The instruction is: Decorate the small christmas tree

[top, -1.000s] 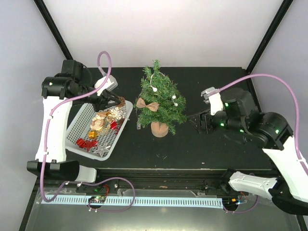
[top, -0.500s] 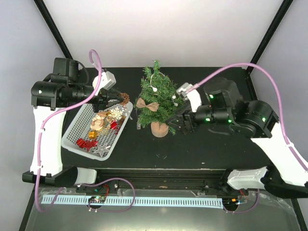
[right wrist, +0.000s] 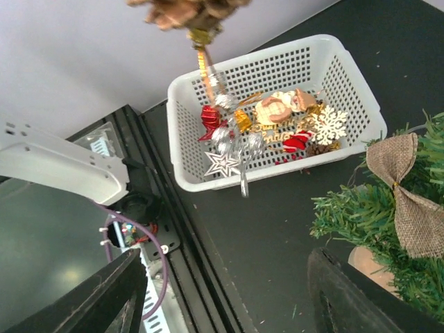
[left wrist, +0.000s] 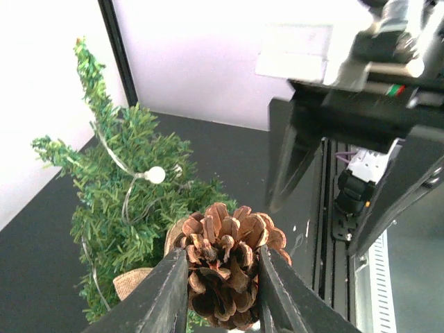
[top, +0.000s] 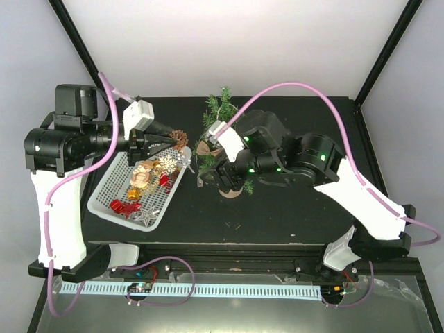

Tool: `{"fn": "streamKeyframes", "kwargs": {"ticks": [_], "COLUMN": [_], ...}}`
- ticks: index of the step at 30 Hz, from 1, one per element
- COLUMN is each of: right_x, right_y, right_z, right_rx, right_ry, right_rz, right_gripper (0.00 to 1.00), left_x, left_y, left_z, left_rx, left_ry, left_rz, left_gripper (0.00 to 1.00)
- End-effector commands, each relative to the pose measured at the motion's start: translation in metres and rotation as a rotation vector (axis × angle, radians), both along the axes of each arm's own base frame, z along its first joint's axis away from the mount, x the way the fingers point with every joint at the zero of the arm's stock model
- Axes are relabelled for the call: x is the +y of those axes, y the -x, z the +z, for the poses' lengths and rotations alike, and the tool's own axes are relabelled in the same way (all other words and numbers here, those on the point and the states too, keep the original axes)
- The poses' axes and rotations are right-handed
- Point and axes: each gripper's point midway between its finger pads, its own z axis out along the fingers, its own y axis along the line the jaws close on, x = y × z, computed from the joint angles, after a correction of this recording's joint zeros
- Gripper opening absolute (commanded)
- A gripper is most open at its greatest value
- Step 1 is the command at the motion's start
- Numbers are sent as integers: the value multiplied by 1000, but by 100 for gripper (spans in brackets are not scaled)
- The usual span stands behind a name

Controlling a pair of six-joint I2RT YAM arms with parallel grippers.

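The small christmas tree [top: 220,111] stands mid-table, a burlap bow [right wrist: 406,201] and a white bead string [left wrist: 155,175] on its branches. My right arm [top: 277,156] reaches across above it and hides its lower half from the top view. My left gripper [top: 175,139] is shut on a brown pine cone [left wrist: 229,267], held in the air just left of the tree [left wrist: 128,201]. A gold ribbon [right wrist: 202,61] and a silvery strand dangle below the cone [right wrist: 187,10]. My right gripper [right wrist: 229,298] is open and empty, over the table beside the tree's wooden base [right wrist: 366,260].
A white mesh basket [top: 123,218] on the left holds several ornaments: a silver star [right wrist: 223,163], a white snowflake [right wrist: 331,125], red and gold pieces. Black frame posts [top: 76,41] rise at the back corners. A rail with cables [top: 208,288] runs along the near edge.
My right arm has swung left from the table's right side to above the tree. My left arm has risen and carried the pine cone a little toward the tree.
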Motion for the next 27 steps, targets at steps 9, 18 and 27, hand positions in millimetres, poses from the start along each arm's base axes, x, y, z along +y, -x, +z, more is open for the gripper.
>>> {"fn": "streamKeyframes", "kwargs": {"ticks": [9,18,27], "right_x": [23,45,64], "right_y": [-24,-18,-13], "right_z": [31,38,34], "right_rx": [-199,-209,-190], "right_ry": [-166,-237,-236], "right_rz": [-79,-13,59], "right_gripper": [63,63,62], "left_x": [-4,-5,-5], "left_y": [39,42,42], "left_z": [34,37,37], "left_rx": [-86,-93,-92], "left_ry": [88,99,104], "left_rz": [-74,-82,-89], "left_gripper": [29,29,29]}}
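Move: The left gripper still pinches the pine cone, its silver bead string hanging some 5 cm below those fingertips and about 2 cm to their right. From the open right gripper, the beads lie roughly 8 cm left and 4 cm ahead, near its own height, and the cone about 5 cm above them. The tree's middle is about 11 cm ahead of the right hand, 2 cm to its right and 20 cm lower; the basket's is 24 cm left, 12 cm ahead and 37 cm below. Bring the open right gripper in beneath the pine cone towards the dangling silver beads, about 5 cm left: ease a little forward first, then rise slightly while tipping the fingers up some 15 degrees. Meanwhile draw the left gripper back and up about 4 cm, cone still pinched, and hold it there for the right fingers, which stay open. ##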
